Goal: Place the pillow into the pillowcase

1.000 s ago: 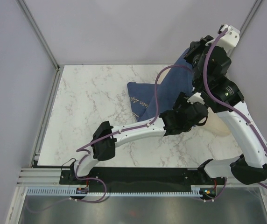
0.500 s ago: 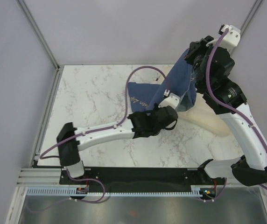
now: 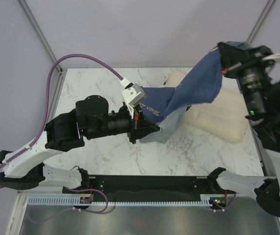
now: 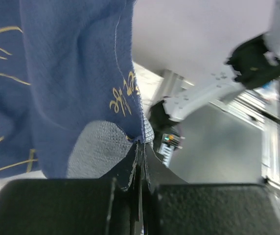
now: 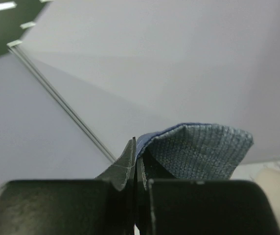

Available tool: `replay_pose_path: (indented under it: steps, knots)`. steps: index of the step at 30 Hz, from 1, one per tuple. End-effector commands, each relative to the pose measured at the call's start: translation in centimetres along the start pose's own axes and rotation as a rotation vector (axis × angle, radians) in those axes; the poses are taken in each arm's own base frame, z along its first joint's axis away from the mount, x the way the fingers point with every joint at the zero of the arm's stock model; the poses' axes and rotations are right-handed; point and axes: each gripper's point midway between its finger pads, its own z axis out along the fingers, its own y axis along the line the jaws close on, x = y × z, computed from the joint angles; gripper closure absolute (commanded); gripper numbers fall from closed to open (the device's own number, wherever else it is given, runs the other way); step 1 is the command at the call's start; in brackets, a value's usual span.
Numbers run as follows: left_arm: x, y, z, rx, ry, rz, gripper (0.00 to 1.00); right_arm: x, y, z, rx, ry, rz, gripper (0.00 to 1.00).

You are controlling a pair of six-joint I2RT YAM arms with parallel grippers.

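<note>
The dark blue pillowcase (image 3: 194,85) with cream lettering hangs stretched in the air between both grippers. My right gripper (image 3: 223,53) is shut on its upper edge, high at the back right. My left gripper (image 3: 153,128) is shut on its lower edge, above the table's middle. The left wrist view has the jaws (image 4: 141,147) pinched on the pillowcase (image 4: 71,73) hem. In the right wrist view the right gripper (image 5: 136,147) clamps a fold of the pillowcase (image 5: 203,147), paler inner side showing. The cream pillow (image 3: 218,115) lies flat on the table at the right, partly behind the hanging cloth.
The marble table (image 3: 69,105) is walled by pale panels at the back and sides, with a metal rail (image 3: 49,117) along its left edge. The arm bases sit on the black bar (image 3: 150,183) at the near edge. The left arm's purple cable (image 3: 81,58) arches overhead.
The left gripper closed on the pillowcase's lower edge and pulled back left and up. The right gripper lifted its edge higher and to the right, so more of the pillow shows.
</note>
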Motion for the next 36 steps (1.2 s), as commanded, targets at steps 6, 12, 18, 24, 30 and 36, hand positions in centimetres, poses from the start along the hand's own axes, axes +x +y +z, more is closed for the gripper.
replay_pose_path:
  steps: [6,12,18,24,30,36]
  knots:
    - [0.7,-13.3,5.4,0.475,0.125,0.069,0.98,-14.9,0.0,-11.6,-0.077,-0.366,0.100,1.00]
    - [-6.8,-15.9,5.6,0.479,-0.078,0.075,0.98,-12.6,1.9,-6.6,-0.090,-0.315,0.044,1.00]
    - [-7.1,4.7,4.7,-0.178,-0.129,-0.185,0.98,-1.1,6.3,4.6,-0.208,-0.039,0.043,1.00]
    - [-1.9,17.5,-8.1,-0.646,-0.267,-0.266,0.98,12.9,7.6,12.9,-0.266,0.223,0.139,1.00]
    - [3.5,23.3,-17.6,-1.126,-0.243,-0.262,0.98,24.0,6.3,17.1,-0.200,0.341,0.163,1.00]
    - [11.5,29.6,-21.1,-1.526,0.057,-0.286,0.98,32.4,7.8,18.4,-0.203,0.428,0.138,1.00]
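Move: Both hands hold the pillowcase in the air. The bare left part of the table lies about 32 cm ahead, 32 cm left and 44 cm below the left hand; from the right hand it is roughly 16 cm ahead, 47 cm left and 60 cm down. The case's loose part is some 28 cm ahead of the left hand, 1 cm right and 43 cm below. The pillow lies about 19 cm ahead of the right hand, 13 cm right and 55 cm down. Both closed grippers keep their pinch on the pillowcase, first swinging it back and right some 15–20 cm, rising, then whipping it left and forward, sinking, over the bare left table. On that stroke the left hand goes about 40 cm left, turning some 100 degrees counter-clockwise; the right sweeps about 40 cm left and 35 forward, dropping over 30 while its fingers tip down. ##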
